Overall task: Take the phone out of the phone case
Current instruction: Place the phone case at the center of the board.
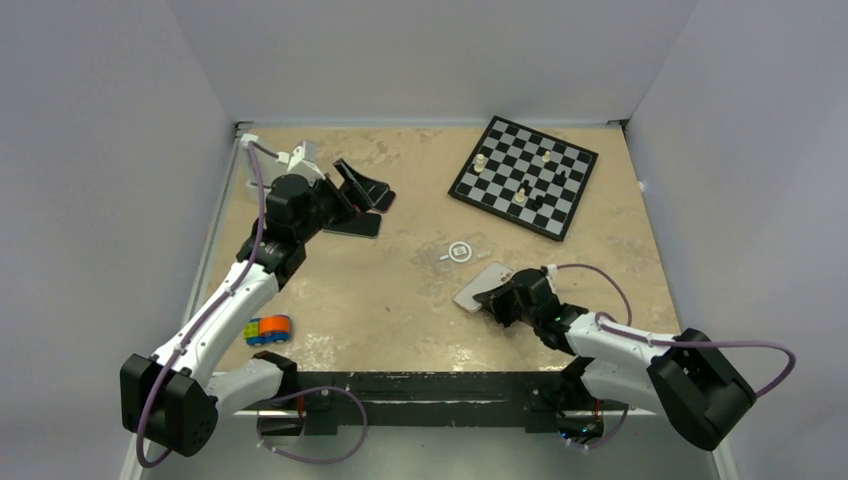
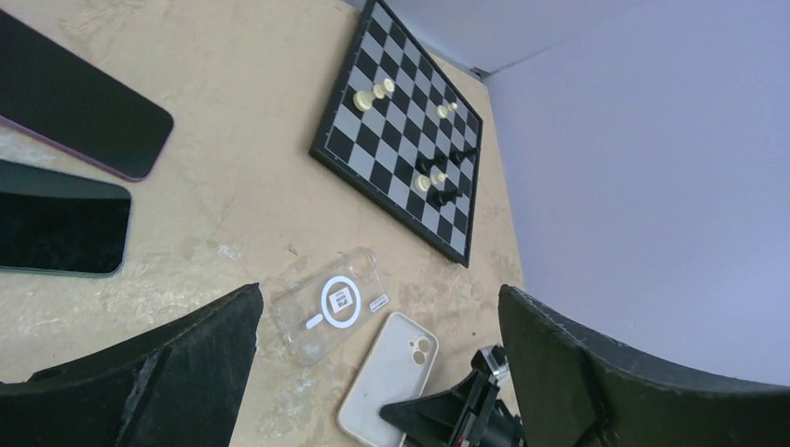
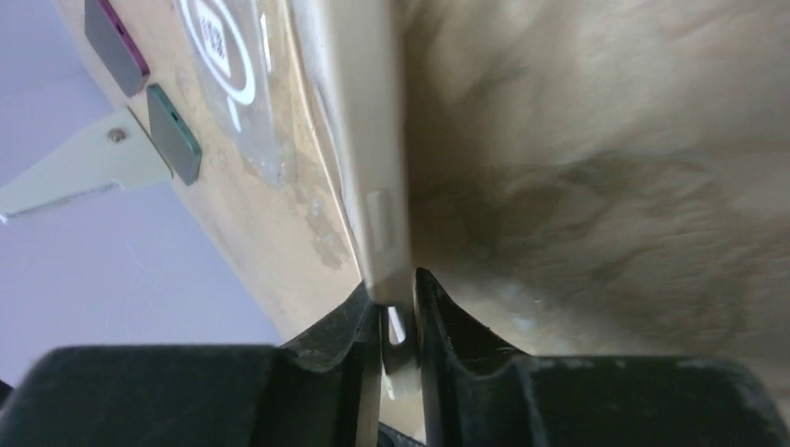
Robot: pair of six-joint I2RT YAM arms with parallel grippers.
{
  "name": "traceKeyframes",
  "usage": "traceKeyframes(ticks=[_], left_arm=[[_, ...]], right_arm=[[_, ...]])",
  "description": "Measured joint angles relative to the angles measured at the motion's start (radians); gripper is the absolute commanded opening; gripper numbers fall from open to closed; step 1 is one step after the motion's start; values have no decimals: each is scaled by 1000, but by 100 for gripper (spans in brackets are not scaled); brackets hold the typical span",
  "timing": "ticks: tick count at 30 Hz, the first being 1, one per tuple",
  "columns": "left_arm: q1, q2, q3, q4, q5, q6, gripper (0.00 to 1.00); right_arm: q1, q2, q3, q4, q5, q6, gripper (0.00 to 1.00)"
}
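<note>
The phone case (image 2: 326, 303), a clear shell with a white ring mark, lies flat near the table's middle (image 1: 460, 251) with the table showing through it. Two black-screened phones lie far left: one purple-rimmed (image 2: 74, 93), one green-rimmed (image 2: 56, 228). I cannot tell which of them is the task's phone. My left gripper (image 2: 380, 296) hangs wide open above that area (image 1: 362, 190), holding nothing. A cream-backed cased phone (image 2: 387, 372) lies face down beside the clear shell. My right gripper (image 3: 396, 284) is pinched on the near end of the cream one (image 3: 373, 140).
A chessboard (image 1: 525, 178) with a few pieces sits at the back right. A small blue and orange toy car (image 1: 268, 329) lies near the left arm's forearm. Walls close the table on the left, back and right.
</note>
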Motion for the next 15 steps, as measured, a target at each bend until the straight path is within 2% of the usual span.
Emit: traceKeyframes(ticks=[7, 9, 15], left_arm=[[-5, 0, 0, 21, 90, 51, 100], [-5, 0, 0, 21, 101, 61, 100], [-5, 0, 0, 21, 116, 84, 100]], right_arm=[[3, 108, 97, 33, -85, -91, 73], [7, 145, 116, 81, -128, -127, 79], [13, 225, 182, 167, -239, -246, 85]])
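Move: The right hand holds the tilted phone case close above the table. The spot where it will lie is about 6 cm to the hand's left, 3 cm ahead and 3 cm down. At that same table level, the clear case lies roughly 11 cm ahead and 7 cm left, and the chess board's middle some 31 cm ahead and 8 cm right. From the idle left hand, that spot is about 25 cm right, 9 cm back and 26 cm down. The right fingers let go of the phone case's edge, spreading from nearly shut to wide open as the hand sweeps about 7 cm left and rises nearly 4 cm, ending over the case. The hand swings some 20 degrees counter-clockwise on the way. The left hand just eases 2 cm right and back, still open. ##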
